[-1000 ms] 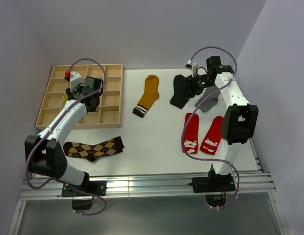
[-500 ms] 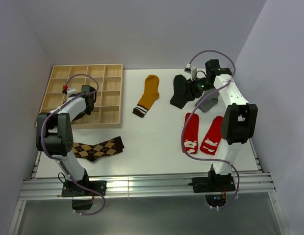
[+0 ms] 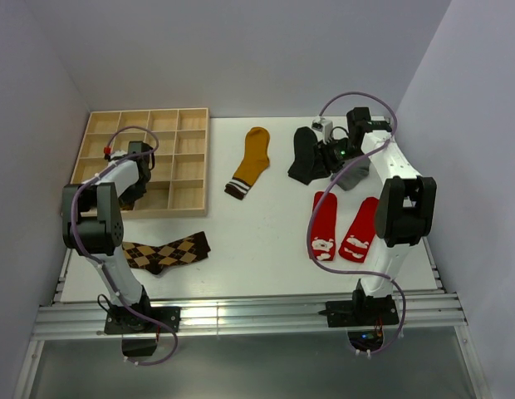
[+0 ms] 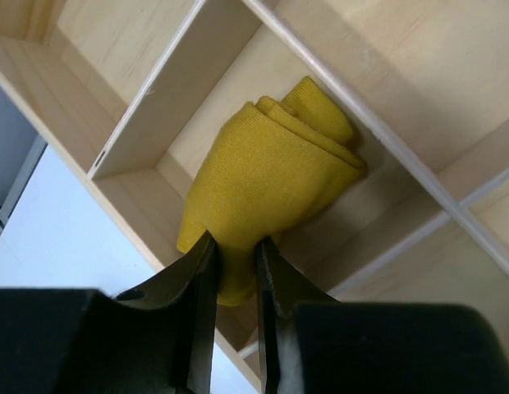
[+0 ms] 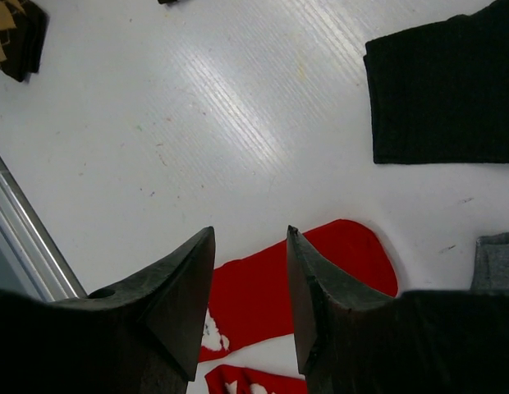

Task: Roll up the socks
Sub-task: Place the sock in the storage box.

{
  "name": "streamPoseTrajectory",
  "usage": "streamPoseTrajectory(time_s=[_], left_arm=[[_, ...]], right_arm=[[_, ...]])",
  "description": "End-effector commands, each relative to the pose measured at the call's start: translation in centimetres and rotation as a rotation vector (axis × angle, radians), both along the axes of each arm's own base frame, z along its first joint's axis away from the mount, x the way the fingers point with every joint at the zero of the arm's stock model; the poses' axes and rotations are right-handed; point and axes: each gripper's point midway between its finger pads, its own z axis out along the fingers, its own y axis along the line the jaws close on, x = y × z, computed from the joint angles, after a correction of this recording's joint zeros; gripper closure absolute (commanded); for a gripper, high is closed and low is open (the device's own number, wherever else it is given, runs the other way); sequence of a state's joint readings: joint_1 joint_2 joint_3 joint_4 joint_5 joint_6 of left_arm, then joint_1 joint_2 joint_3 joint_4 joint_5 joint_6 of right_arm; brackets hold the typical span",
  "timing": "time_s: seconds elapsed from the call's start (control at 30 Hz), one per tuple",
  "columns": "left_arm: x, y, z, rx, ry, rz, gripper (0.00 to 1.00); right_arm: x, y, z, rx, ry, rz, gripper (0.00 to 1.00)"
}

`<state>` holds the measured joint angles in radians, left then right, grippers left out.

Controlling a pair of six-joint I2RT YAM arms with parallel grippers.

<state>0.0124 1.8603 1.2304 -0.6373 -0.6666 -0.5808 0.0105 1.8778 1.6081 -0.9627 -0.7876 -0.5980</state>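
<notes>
A rolled mustard yellow sock [image 4: 271, 164] rests in a compartment of the wooden tray [image 4: 181, 82]. My left gripper [image 4: 236, 246] is shut on the roll's lower end. From above, the left gripper [image 3: 139, 184] hangs over the tray's left side and hides the roll. A flat mustard sock [image 3: 251, 162], a black sock [image 3: 306, 156], a grey sock [image 3: 354, 174], two red socks [image 3: 324, 226] and a brown argyle sock [image 3: 162, 252] lie on the table. My right gripper [image 5: 250, 238] is open and empty, raised above a red sock [image 5: 263, 287], beside the black sock [image 5: 443, 98].
The wooden grid tray [image 3: 191, 199] fills the back left of the table. Purple walls close in at the left, back and right. A metal rail [image 3: 241, 312] runs along the near edge, by the arm bases.
My left arm has come down over the tray, lowering the gripper into it. The right gripper has drifted slightly lower above a red sock.
</notes>
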Motion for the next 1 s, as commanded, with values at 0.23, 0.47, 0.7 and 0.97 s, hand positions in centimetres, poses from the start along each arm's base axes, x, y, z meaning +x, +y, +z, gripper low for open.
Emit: streamPoseTrajectory(time_s=[0.23,0.47,0.7,0.97], left_arm=[[-0.9,-3.7,-5.8,-0.364,0.064,-0.002,0.83],[0.1,-3.7,-3.3,-0.407,-0.014,-0.029,0.53],[1.5,-3.7,1.1,-0.401,-0.089,-0.062,0.39],[1.2,-3.1,4.6,-0.359,-0.144,-0.071,0.37]], right_arm=[[0.0,-0.4,1.7,-0.022,-0.08,0.009,0.53],[-0.1,-0.4,1.5,-0.023,-0.07,0.001,0.53],[0.1,-0.3,2.1,-0.014,-0.077,-0.014,0.53],[0.4,-0.5,2.2,-0.029,-0.08,-0.023,0.53]])
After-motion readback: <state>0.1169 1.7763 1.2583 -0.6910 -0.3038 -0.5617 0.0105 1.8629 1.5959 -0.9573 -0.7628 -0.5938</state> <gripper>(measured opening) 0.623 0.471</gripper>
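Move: The yellow sock, rolled and already in the storage box, is pinched by its near end in the left hand; its middle lies about 3 cm ahead, 1 cm left and 2 cm below. It's in the near row's second cell from the left. The empty cell to its right is centred 8 cm right of the hand and 2 cm ahead; the argyle sock lies some 13 cm right and 14 cm back. From the right hand the yellow sock is roughly 55 cm left, 5 cm back and 12 cm lower. The yellow sock is let go in its cell: the left hand eases about 1.5 cm down and 1 cm left with it, then spreads its fingers wide. Still opening, it goes about 3 cm right and finally rises some 2.5 cm clear of the sock, its fingers swinging roughly 20 degrees to point more steeply down. ##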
